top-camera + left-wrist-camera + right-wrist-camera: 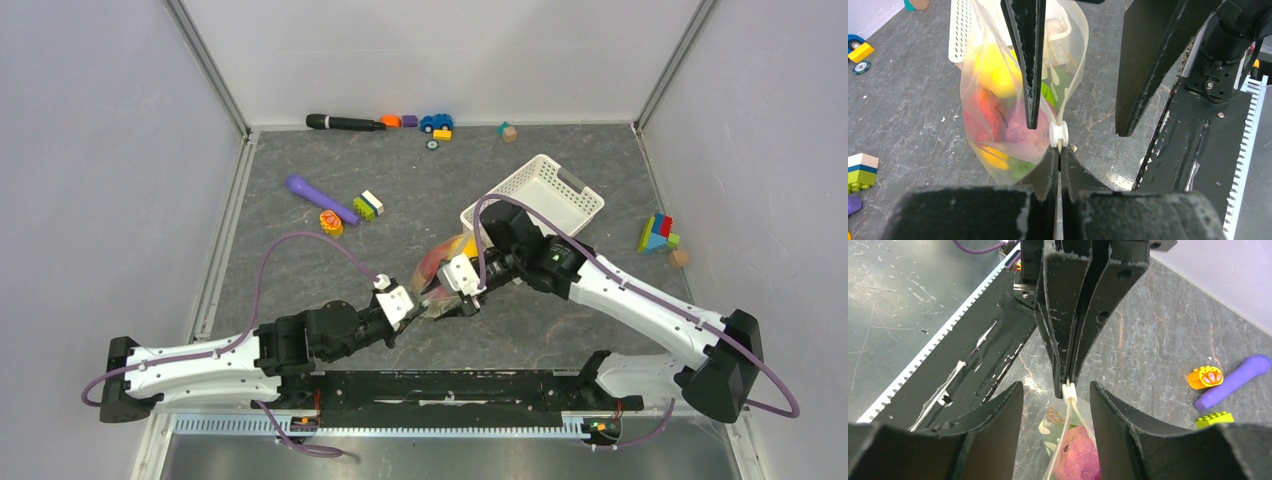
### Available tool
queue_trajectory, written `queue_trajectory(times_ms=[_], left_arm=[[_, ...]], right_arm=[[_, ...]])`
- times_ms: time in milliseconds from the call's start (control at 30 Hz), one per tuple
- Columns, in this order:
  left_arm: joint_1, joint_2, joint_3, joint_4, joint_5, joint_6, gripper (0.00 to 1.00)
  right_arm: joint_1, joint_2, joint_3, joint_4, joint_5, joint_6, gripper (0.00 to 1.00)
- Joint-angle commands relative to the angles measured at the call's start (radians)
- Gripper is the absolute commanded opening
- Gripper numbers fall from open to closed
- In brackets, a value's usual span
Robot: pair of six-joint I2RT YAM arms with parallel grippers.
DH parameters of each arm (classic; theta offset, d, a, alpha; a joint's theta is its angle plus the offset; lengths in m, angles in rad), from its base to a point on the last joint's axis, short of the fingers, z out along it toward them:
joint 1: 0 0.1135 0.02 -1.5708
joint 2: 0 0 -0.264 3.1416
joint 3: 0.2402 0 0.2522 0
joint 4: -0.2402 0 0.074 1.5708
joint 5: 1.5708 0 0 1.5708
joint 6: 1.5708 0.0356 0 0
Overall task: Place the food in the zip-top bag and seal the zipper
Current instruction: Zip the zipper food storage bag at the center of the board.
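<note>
The zip-top bag (447, 262) lies between the two arms, with the food inside it: a yellow mango (993, 70), a purple onion (1078, 460) and green pieces (1049, 93). My left gripper (1058, 150) is shut on the bag's edge strip just behind the white slider (1058, 135) of the zipper. My right gripper (1057, 386) is open, its fingers (1030, 60) standing either side of the slider (1069, 391) without touching it. Past the slider the two zipper tracks (1068, 420) spread apart.
A white lattice basket (535, 195) stands just behind the bag. Toy blocks (660, 235) lie at the right. A purple stick (320, 198), an orange toy (330, 222) and a brick (368, 206) lie at the left. The black base rail (450, 385) runs along the near edge.
</note>
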State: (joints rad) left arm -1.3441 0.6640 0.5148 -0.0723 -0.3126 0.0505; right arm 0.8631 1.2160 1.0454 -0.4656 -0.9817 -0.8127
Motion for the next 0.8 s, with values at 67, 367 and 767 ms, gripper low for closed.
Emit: queue_trajectory(times_ms=[67, 367, 767], left_arm=[[-0.005, -0.028, 0.009, 0.067, -0.007, 0.033, 0.02], [-0.005, -0.036, 0.004, 0.068, -0.001, 0.033, 0.02], [-0.005, -0.044, 0.002, 0.067, -0.008, 0.028, 0.02]], right_arm=[[0.015, 0.038, 0.052, 0.033, 0.031, 0.029, 0.51], [0.025, 0.053, 0.062, 0.033, 0.046, 0.041, 0.42], [0.031, 0.049, 0.063, 0.048, 0.081, 0.036, 0.10]])
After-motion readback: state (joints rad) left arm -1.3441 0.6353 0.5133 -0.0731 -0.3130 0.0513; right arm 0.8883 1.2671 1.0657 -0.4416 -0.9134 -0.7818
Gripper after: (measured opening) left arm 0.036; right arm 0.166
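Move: The zipper slider on the bag sits right at the left hand's closed fingertips, about 1 cm farther out and 1 cm to its right. From the right hand it is about 1 cm ahead, 1 cm left and 2 cm lower. The bagged food bulges some 7 cm ahead of the right hand, 1 cm right and 12 cm down; the white basket stands roughly 25 cm ahead, 27 cm right and 19 cm down. The zipper slider is closed in on from both sides by the right hand, which first eases about 1 cm down, left and slightly forward, then creeps on a little while its fingers close from just over half open to nearly shut, seeming to pinch the slider. The left hand keeps its shut grip on the zipper end, almost still. ##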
